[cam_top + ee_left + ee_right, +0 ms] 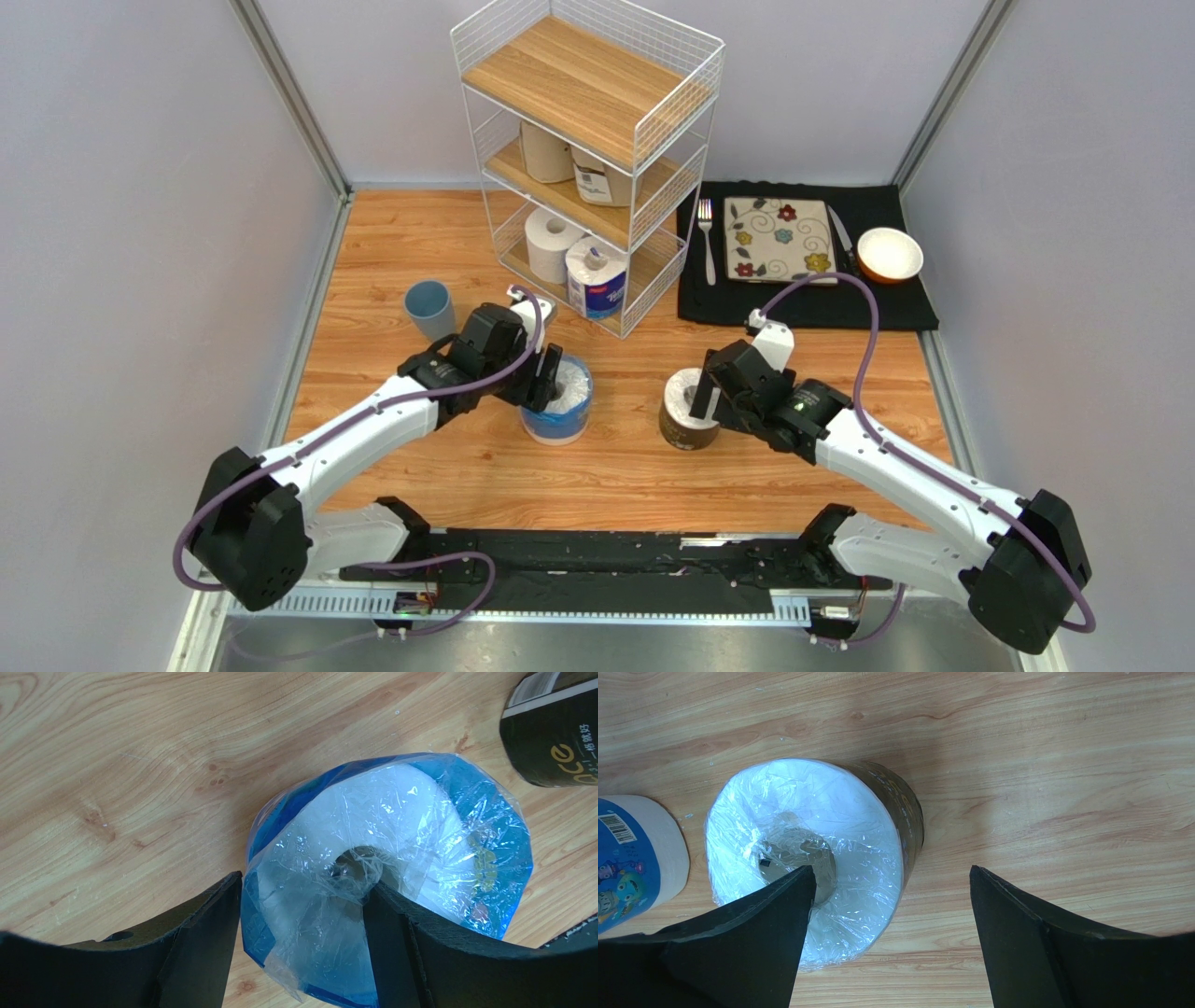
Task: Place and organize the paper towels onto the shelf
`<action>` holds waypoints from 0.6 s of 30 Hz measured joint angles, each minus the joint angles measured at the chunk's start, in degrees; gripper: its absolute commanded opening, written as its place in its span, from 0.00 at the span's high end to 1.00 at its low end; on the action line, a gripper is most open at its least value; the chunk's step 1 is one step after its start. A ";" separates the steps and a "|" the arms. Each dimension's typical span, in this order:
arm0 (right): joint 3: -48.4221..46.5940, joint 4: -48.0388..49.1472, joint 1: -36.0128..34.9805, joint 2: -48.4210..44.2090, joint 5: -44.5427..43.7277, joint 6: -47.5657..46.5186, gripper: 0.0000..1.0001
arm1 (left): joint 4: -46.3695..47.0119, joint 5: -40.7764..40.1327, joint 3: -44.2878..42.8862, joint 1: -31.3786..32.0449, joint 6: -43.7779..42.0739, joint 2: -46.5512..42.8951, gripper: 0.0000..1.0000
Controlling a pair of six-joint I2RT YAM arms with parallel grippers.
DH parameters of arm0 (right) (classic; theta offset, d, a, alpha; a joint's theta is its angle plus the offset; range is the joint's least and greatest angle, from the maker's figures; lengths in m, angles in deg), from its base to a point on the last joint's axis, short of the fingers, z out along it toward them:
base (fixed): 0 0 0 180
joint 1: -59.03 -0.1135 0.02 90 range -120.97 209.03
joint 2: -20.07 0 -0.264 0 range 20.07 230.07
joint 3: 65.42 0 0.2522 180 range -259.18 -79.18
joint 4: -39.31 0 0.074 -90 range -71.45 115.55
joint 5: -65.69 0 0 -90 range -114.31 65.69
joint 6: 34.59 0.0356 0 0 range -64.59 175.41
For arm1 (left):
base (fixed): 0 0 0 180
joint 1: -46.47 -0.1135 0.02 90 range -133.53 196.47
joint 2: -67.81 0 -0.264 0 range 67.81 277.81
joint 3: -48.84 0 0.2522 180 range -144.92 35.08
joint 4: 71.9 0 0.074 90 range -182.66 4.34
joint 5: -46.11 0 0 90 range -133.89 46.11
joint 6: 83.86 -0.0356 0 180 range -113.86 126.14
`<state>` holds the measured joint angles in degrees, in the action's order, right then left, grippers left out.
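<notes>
A blue-plastic-wrapped paper towel roll [561, 409] [428, 826] stands on end on the wooden table. My left gripper [550, 373] [302, 885] is down over it and open, with one finger beside its outer wall and the other in its core hole. A dark-wrapped roll [686, 417] [808, 822] stands to the right. My right gripper [704, 398] [891, 871] is open wide, one finger over the roll's core and the other over bare table. The shelf [589, 84] stands at the back. Two tan rolls [550, 151] are on its middle tier, and a white roll [551, 244] and a blue-labelled roll [599, 277] on its bottom tier.
A blue cup [429, 308] stands left of the shelf. A black mat [898, 305] at the back right holds a flowered plate [779, 238], a fork [706, 238], a knife [842, 235] and a small bowl [889, 255]. Grey walls close in both sides.
</notes>
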<state>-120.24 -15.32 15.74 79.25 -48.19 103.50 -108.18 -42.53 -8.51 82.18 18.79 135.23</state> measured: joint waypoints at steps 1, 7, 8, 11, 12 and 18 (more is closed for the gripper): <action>0.00 0.00 0.00 0.00 0.00 -0.04 0.16 | 0.09 -0.11 0.02 0.02 0.00 0.35 0.33; 0.00 0.02 0.00 0.00 0.00 -0.24 0.16 | 1.49 -0.72 0.02 0.22 -0.04 2.14 0.51; 0.00 0.02 0.00 0.00 0.00 -0.26 0.16 | 1.70 -0.83 0.04 0.22 0.00 2.32 0.53; 0.04 0.09 0.00 -0.02 0.00 -0.37 0.16 | 2.12 -0.96 0.04 0.28 -0.22 2.58 0.62; 0.11 0.17 0.00 -0.02 0.00 -0.37 0.16 | 2.16 -1.01 0.04 0.31 -0.22 2.60 0.68; 0.26 0.48 0.00 -0.02 0.00 -0.39 0.16 | 2.29 -1.03 0.15 0.33 -0.22 2.62 1.00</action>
<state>-119.98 -14.84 15.74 79.23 -48.19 103.11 -105.89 -43.55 -8.36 82.51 18.57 137.85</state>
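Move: A few centimetres to the left hand's right, level with it in reach, the blue-wrapped roll's middle sits about 3 cm away and some 4 cm lower. The dark-wrapped roll stands about 22 cm to the right and 1 cm nearer; the cup is roughly 15 cm ahead and 15 cm left, and the printed roll on the bottom shelf 19 cm ahead and 9 cm right. From the right hand the blue-wrapped roll lies about 24 cm left and 1 cm ahead. Sinking a last 1 cm or so and easing just under 1 cm forward, the left hand closes its slanted fingers until they stop on the blue-wrapped roll's left-hand wall, one finger pushing the plastic film into the core and the other outside. The grip effort rises and holds; the wrist barely turns. ##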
